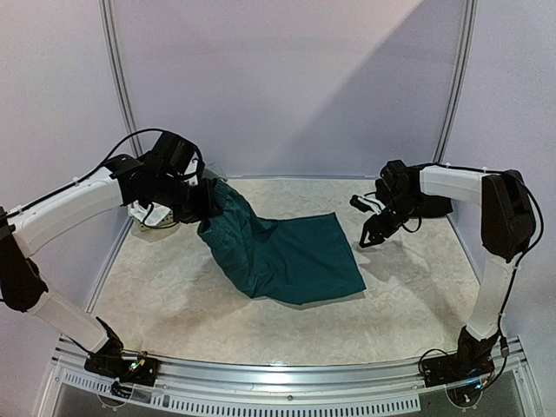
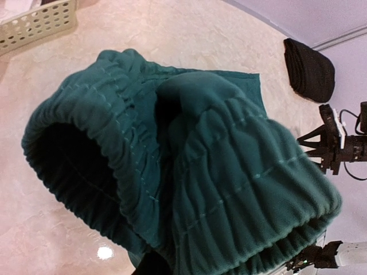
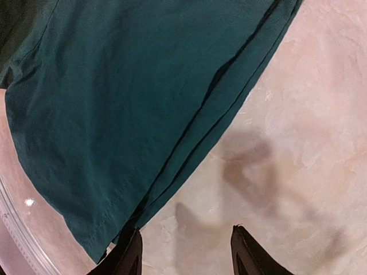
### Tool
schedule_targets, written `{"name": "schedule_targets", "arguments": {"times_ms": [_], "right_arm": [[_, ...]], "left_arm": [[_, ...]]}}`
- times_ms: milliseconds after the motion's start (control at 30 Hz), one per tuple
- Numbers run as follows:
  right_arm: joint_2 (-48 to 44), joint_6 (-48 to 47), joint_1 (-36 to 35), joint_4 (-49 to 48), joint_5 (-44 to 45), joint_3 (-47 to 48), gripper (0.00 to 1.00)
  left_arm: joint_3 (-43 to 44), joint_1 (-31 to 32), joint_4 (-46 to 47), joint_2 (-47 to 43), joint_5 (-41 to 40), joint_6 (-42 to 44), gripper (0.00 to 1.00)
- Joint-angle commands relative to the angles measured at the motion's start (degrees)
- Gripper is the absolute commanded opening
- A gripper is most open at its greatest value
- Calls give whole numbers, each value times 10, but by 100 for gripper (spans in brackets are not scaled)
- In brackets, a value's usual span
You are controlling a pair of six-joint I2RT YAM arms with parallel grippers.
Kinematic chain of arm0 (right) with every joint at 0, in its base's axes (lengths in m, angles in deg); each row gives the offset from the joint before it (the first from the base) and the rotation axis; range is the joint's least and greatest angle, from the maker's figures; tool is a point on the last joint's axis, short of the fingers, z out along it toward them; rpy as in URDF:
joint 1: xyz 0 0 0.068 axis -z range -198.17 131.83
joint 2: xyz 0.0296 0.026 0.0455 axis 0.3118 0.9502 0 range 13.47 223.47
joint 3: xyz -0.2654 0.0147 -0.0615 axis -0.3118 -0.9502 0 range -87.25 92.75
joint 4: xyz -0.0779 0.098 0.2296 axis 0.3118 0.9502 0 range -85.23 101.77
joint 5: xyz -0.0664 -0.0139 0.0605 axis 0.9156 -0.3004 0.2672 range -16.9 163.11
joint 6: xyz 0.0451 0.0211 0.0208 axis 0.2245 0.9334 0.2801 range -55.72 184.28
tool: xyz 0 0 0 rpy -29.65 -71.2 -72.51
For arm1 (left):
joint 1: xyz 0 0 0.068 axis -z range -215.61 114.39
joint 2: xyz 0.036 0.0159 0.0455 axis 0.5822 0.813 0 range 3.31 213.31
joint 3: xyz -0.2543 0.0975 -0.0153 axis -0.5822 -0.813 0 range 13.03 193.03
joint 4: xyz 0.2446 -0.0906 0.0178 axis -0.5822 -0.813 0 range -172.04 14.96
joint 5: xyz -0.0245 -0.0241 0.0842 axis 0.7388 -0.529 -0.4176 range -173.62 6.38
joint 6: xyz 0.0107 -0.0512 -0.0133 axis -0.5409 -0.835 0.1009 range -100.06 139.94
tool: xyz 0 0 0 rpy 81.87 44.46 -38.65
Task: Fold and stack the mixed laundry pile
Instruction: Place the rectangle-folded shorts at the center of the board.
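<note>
The dark teal-green shorts (image 1: 287, 256) lie spread across the middle of the table, legs toward the right. Their elastic waistband (image 2: 229, 189) is bunched and lifted off the table at the back left. My left gripper (image 1: 205, 196) is shut on that waistband, and the cloth hides its fingers in the left wrist view. My right gripper (image 3: 186, 255) hovers open over bare table just right of the shorts' hem (image 3: 114, 212), with nothing between its fingers. A folded black garment (image 2: 309, 69) lies at the far right behind my right gripper (image 2: 330, 146).
A pale perforated basket (image 1: 149, 215) stands at the back left, right behind my left gripper; its wall (image 2: 40, 23) shows in the left wrist view. White walls close the table at the back and sides. A metal rail (image 1: 287, 373) runs along the near edge.
</note>
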Motion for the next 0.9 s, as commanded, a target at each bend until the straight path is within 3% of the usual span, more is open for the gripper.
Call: {"name": "schedule_targets", "arguments": {"times_ms": [0,267,467,700,800,867], "right_arm": [[-16,-26,-19,1,-14,8,53],[25,-32,-102,-10,0,73,53],[105,-34,-153,6,1,191,53],[198,-48,-187,26,-13,288,54],[238,-47,-194,35,-18,312,54],[262,-43,-198,37,-12,321,54]], "left_arm": [[-44,-19,-13,-60,-47,11,0],[-134,-46,-59,-116,-104,15,1],[-179,-73,-93,-99,-169,31,38],[-130,-74,-169,-134,-267,54,51],[-143,-70,-147,-151,-237,49,52],[-171,-55,-72,-158,-184,47,52]]}}
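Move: The left hand still holds the gathered waistband of the teal shorts. The bare patch of board for it lies about 20 cm to that hand's left, 3 back and 21 below. The basket stands 19 cm left, 21 farther out and 17 below; the shorts' leg hem lies 36 cm right, 5 ahead and 21 below. From the right hand, the shorts' flat-lying part is 21 cm left, about level, 6 lower; the black folded pile is 19 cm right, 18 ahead, 5 lower. Swinging the waistband some 15 cm left and about 5 cm back, the left hand sinks about 8 cm towards the board, opens its fingers and lets go, then rises a few centimetres clear, tilting nearly 30 degrees to point more straight down. The right hand, fingers still half open, sweeps about 18 cm left over the legs of the shorts, rising in mid-sweep and sinking back to its starting height. ##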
